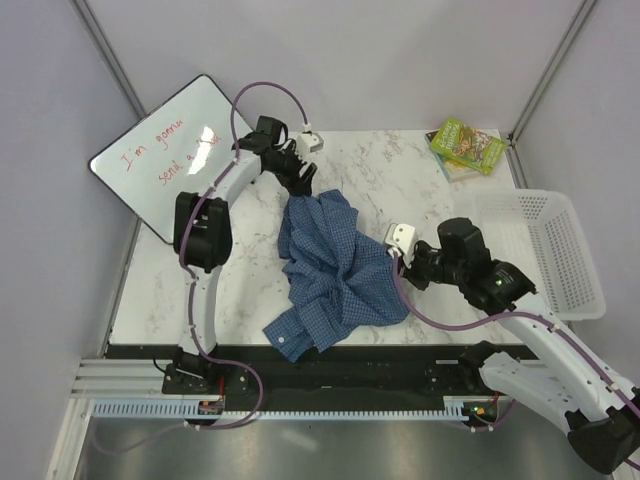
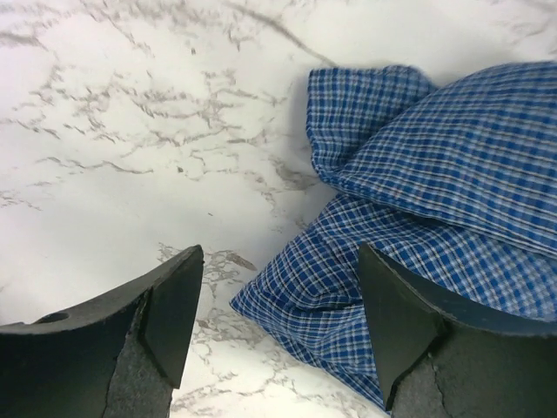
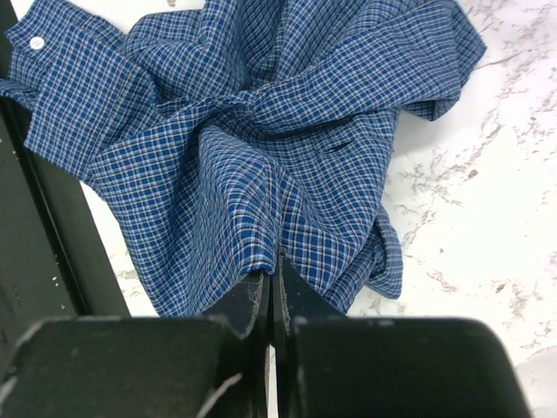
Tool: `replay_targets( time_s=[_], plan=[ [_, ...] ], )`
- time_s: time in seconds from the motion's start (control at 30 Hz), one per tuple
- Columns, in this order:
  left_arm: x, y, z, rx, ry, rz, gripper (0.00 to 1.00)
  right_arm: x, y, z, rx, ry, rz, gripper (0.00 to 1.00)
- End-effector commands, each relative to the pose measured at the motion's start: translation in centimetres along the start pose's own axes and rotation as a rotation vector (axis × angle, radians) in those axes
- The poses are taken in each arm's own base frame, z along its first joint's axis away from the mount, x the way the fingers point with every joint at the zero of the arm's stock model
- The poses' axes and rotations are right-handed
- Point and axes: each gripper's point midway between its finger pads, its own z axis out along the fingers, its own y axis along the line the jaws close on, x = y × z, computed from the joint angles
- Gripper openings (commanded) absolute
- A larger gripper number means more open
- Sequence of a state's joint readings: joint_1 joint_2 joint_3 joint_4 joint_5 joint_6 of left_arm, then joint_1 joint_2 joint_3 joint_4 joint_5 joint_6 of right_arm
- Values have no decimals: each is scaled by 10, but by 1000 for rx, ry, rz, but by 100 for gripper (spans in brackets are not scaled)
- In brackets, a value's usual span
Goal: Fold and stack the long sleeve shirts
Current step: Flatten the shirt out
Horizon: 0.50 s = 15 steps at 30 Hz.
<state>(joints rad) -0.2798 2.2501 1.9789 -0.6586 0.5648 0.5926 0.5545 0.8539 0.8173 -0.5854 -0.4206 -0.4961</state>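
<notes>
One blue checked long sleeve shirt [image 1: 335, 265] lies crumpled in the middle of the marble table [image 1: 400, 165], its collar end with a white button [image 3: 36, 42] hanging over the near edge. My left gripper [image 1: 300, 185] hovers at the shirt's far end. In the left wrist view that gripper [image 2: 278, 261] is open, and a corner of the shirt [image 2: 452, 165] lies on the table under the gap, nearer the right finger [image 2: 392, 322]. My right gripper [image 3: 274, 259] is shut on a pinched fold at the right edge of the shirt [image 3: 261, 113], lifting the cloth well up.
A whiteboard [image 1: 165, 150] with red writing leans at the back left. A green book [image 1: 467, 147] lies at the back right corner. A white mesh basket [image 1: 545, 250] stands at the right edge. A black rail [image 1: 330, 355] runs along the near edge.
</notes>
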Motion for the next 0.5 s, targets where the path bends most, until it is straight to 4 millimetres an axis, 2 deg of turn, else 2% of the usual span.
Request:
replay_targets(
  time_s=[0.0, 0.03, 0.07, 0.13, 0.17, 0.2, 0.23, 0.27, 0.3, 0.33, 0.37, 0.4, 0.43, 0.47],
  plan=[
    [28, 7, 11, -10, 120, 46, 76, -27, -22, -6, 96, -62, -24, 0],
    [36, 6, 14, -3, 136, 44, 73, -29, -26, -6, 114, -64, -18, 0],
    [48, 2, 18, 3, 172, 35, 65, -30, -30, -4, 130, -63, 10, 0],
    [61, -4, 17, 28, 208, 23, 50, -36, -42, -3, 173, -78, 22, 0],
    [63, -9, 12, 47, 206, 14, 29, -36, -49, 1, 190, -69, 35, 0],
    [65, -11, 8, 55, 206, 5, 18, -45, -59, 1, 226, -98, 47, 0],
    [62, -16, 1, 69, 190, -11, 5, -46, -67, 1, 252, -95, 54, 0],
    [68, -18, -7, 78, 187, -43, 2, -49, -80, 3, 279, -88, 64, 0],
    [52, -19, -29, 65, 139, -38, 2, -53, -90, 3, 302, -98, 71, 0],
    [50, -25, -40, 74, 120, -58, 2, -56, -98, 3, 312, -104, 77, 0],
    [68, -38, -48, 105, 124, -100, 2, -59, -112, 3, 335, -107, 90, 0],
    [50, -46, -76, 69, 78, -61, 2, -64, -121, 4, 348, -124, 88, 0],
    [55, -53, -84, 53, 81, -51, 2, -63, -125, 13, 326, -115, 93, 0],
    [79, -74, -85, 67, 102, -69, 2, -71, -136, 9, 343, -129, 88, 0]
  ],
)
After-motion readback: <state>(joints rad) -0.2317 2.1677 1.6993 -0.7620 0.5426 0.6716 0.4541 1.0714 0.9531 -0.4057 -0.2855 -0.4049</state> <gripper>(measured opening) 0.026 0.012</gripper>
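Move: The far left corner of the shirt lies just under the open left gripper, about 2 cm back, 2 cm to its left and 7 cm below. From that hand the marker is some 19 cm left and 8 cm back, the whiteboard's middle about 27 cm left and 8 cm ahead. The shut right gripper already holds the shirt's right edge; the green package it heads towards lies roughly 34 cm ahead and 16 cm right, the basket about 30 cm right and 8 cm ahead, both well below. Down about 7 cm onto the shirt's far left corner goes the left hand, closing until it pinches the cloth, then it drags it back and left, ending some 7 cm back and 5 cm left of its start, fingertips tipping in towards the base. The right hand keeps its pinch on the right edge and carries it forward about 9 cm, rising slightly and turning clockwise, towards the green package. ##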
